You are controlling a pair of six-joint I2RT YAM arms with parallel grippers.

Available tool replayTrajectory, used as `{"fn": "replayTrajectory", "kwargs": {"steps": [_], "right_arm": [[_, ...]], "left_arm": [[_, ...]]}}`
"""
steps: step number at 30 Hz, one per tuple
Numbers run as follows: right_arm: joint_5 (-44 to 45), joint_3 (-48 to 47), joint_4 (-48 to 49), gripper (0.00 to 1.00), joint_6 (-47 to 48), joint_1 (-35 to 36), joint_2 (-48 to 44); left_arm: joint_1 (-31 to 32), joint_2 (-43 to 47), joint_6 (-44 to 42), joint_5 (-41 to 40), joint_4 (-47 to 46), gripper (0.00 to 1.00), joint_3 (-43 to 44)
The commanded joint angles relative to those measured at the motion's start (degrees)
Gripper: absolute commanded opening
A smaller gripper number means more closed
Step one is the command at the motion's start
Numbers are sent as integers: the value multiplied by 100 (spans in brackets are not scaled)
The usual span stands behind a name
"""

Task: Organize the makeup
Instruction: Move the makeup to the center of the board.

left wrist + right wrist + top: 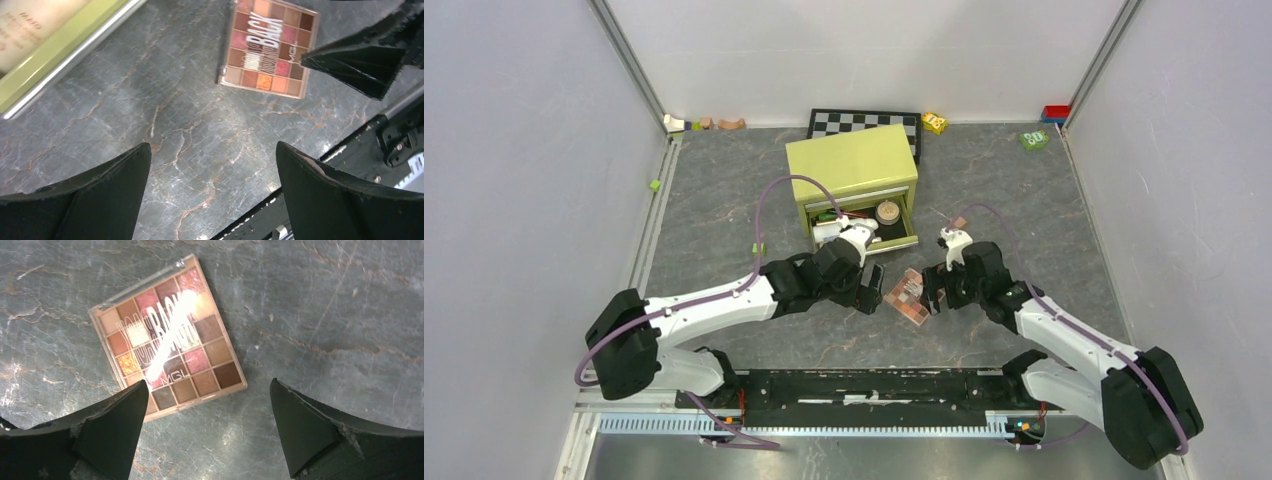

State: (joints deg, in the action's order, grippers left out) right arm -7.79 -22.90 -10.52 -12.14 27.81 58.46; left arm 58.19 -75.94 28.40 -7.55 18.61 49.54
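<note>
The square pink-brown eyeshadow palette (911, 297) lies flat on the grey marbled table between my two grippers, held by neither. My left gripper (873, 291) stands open just left of it. In the left wrist view the palette (270, 47) is ahead and to the right, and the left gripper (212, 150) has only bare table between its fingers. My right gripper (934, 290) hovers open at the palette's right edge. In the right wrist view the right gripper (207, 385) is over the table, its left fingertip overlapping the palette's (167, 337) near corner. A round compact (887, 211) sits in the open drawer (908, 240).
The yellow-green drawer box (854, 160) stands behind the grippers, with its lower drawer pulled out towards them. A chequered board (864, 122) leans at the back wall. Small toys lie along the far edge: a yellow one (935, 122), a green one (1034, 139), and a green cube (654, 185).
</note>
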Motion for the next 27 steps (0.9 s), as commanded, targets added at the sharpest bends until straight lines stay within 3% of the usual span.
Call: {"fn": "replayTrajectory", "kwargs": {"steps": [1,8,16,27], "right_arm": [[-425,-390,382,98,514,22,297],[-432,-621,768,98,1030,214,1005],[-410,-617,862,98,1344,401,1465],[-395,-266,876,98,590,858,1223]], "left_arm": [[-171,387,606,-574,-113,100,-186],[-740,1044,909,-539,-73,100,-691],[-843,1292,773,-704,143,100,-726],[-854,1357,944,-857,138,100,-792]]}}
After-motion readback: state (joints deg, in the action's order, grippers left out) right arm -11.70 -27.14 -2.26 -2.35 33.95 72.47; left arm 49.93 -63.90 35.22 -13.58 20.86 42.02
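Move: The makeup palette lies about 5 cm to the right gripper's left and 1 cm back, some 3 cm below it. Of the right gripper's other neighbours, the open drawer with the bottles is roughly 13 cm ahead and 15 cm left, and the small wooden cube about 15 cm ahead and 5 cm right. For the left gripper, the palette is some 9 cm to the right and 2 cm back, about 10 cm down. Bring the open right gripper about 4 cm left over the palette, sinking a little and turning some 15 degrees counter-clockwise to line the fingers up with its sides; ease slightly back at the end, fingers still open. Meanwhile clear the open left gripper about 7 cm left and a bit forward, away from the palette, turning counter-clockwise. ##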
